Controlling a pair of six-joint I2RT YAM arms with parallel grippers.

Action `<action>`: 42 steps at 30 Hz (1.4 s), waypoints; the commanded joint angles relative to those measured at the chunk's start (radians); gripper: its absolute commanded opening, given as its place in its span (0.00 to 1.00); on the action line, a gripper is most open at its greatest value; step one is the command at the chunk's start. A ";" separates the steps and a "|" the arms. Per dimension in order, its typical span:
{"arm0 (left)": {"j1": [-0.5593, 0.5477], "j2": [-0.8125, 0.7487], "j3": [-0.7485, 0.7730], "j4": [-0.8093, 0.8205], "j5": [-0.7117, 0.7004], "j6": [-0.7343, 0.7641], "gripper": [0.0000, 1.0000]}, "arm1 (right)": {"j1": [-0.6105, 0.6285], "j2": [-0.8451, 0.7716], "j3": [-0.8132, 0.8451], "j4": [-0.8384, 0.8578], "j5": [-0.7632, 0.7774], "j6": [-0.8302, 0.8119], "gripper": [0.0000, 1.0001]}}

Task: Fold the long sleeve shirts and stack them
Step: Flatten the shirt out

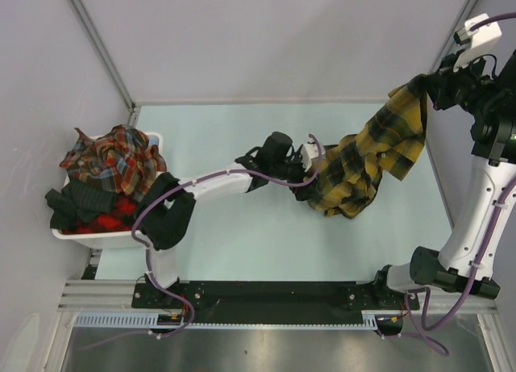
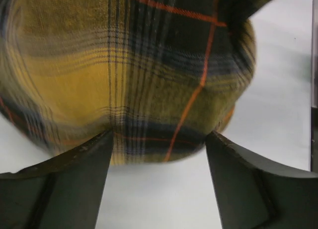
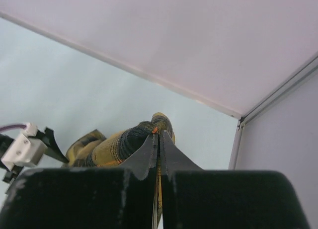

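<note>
A mustard-yellow plaid shirt (image 1: 371, 158) hangs from my right gripper (image 1: 430, 88) at the far right. It drapes down to the table (image 1: 242, 243), where its lower end lies bunched near the middle. In the right wrist view my right gripper (image 3: 159, 135) is shut on a thin fold of the shirt (image 3: 124, 142). My left gripper (image 1: 313, 169) is at the bunched lower end. In the left wrist view my left gripper (image 2: 158, 144) is open, with the shirt (image 2: 124, 75) bulging just ahead of and between the fingertips (image 2: 102, 144).
A white basket (image 1: 101, 239) stands at the table's left edge. It holds red-toned plaid shirts (image 1: 113, 158) and a dark garment (image 1: 85, 204). Grey enclosure walls close the back and both sides. The right arm's base (image 1: 435, 271) stands at the near right.
</note>
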 commanded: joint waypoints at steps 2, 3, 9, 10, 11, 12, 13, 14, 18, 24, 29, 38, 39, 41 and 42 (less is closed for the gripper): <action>-0.001 0.056 0.148 0.087 0.016 -0.070 0.36 | -0.023 -0.025 0.089 0.143 0.041 0.093 0.00; 0.023 0.044 0.147 0.085 0.025 -0.078 0.23 | -0.026 -0.024 0.093 0.155 0.049 0.099 0.00; 0.217 -0.126 0.177 -0.005 0.016 -0.118 0.00 | -0.045 0.051 0.198 0.264 0.090 0.198 0.00; 0.243 -0.149 0.191 -0.024 0.004 -0.115 0.00 | -0.045 0.070 0.223 0.282 0.098 0.219 0.00; 0.295 -0.197 0.216 -0.040 -0.007 -0.110 0.00 | -0.046 0.088 0.249 0.298 0.107 0.240 0.00; 0.319 -0.221 0.227 -0.074 -0.001 -0.107 0.00 | -0.046 0.125 0.292 0.312 0.113 0.287 0.00; 0.342 -0.244 0.239 -0.093 -0.003 -0.104 0.00 | -0.046 0.140 0.319 0.331 0.107 0.307 0.00; 0.378 -0.298 0.243 -0.122 -0.003 -0.087 0.00 | -0.048 0.162 0.339 0.336 0.095 0.335 0.00; 0.409 -0.442 0.219 -0.186 -0.001 -0.021 0.00 | -0.048 0.113 0.324 0.388 0.010 0.413 0.00; 0.409 -0.593 0.145 -0.266 0.002 -0.001 0.00 | -0.101 -0.070 0.073 0.398 0.050 0.328 0.00; 0.407 -0.628 0.110 -0.336 0.004 0.029 0.00 | -0.193 -0.124 -0.099 0.359 0.051 0.240 0.00; 0.082 -0.394 0.300 -0.422 -0.082 -0.035 0.00 | -0.097 0.330 0.154 0.214 0.275 0.165 0.00; 0.047 -0.317 0.396 -0.429 -0.084 -0.065 0.00 | -0.077 0.391 0.234 0.192 0.291 0.171 0.00; 0.015 -0.246 0.487 -0.433 -0.082 -0.093 0.00 | -0.017 0.531 0.391 0.172 0.366 0.183 0.00; -0.019 -0.178 0.576 -0.433 -0.085 -0.113 0.00 | 0.006 0.559 0.469 0.184 0.397 0.185 0.00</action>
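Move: Just right of the open left fingers, about 4 cm off at nearly the same height, lies the left edge of the shirt, with its crumpled bulk centred some 13 cm right and 5 cm ahead of that hand. The right hand already holds a bunched part high up. From it the bulk lies roughly 15 cm left, 1 cm ahead and 36 cm below, the left edge about 24 cm left, 4 cm back and 37 cm below. Nudging some 2 cm right, the left fingers shut and pinch the shirt's left edge, whip it up about 30 cm, leftward and forward, tipping up and turning counter-clockwise, then draw back, sink 10 cm and swing partly right again. The right hand keeps its pinch, rises roughly 10 cm, then sweeps forward and right while sinking, turning clockwise. ##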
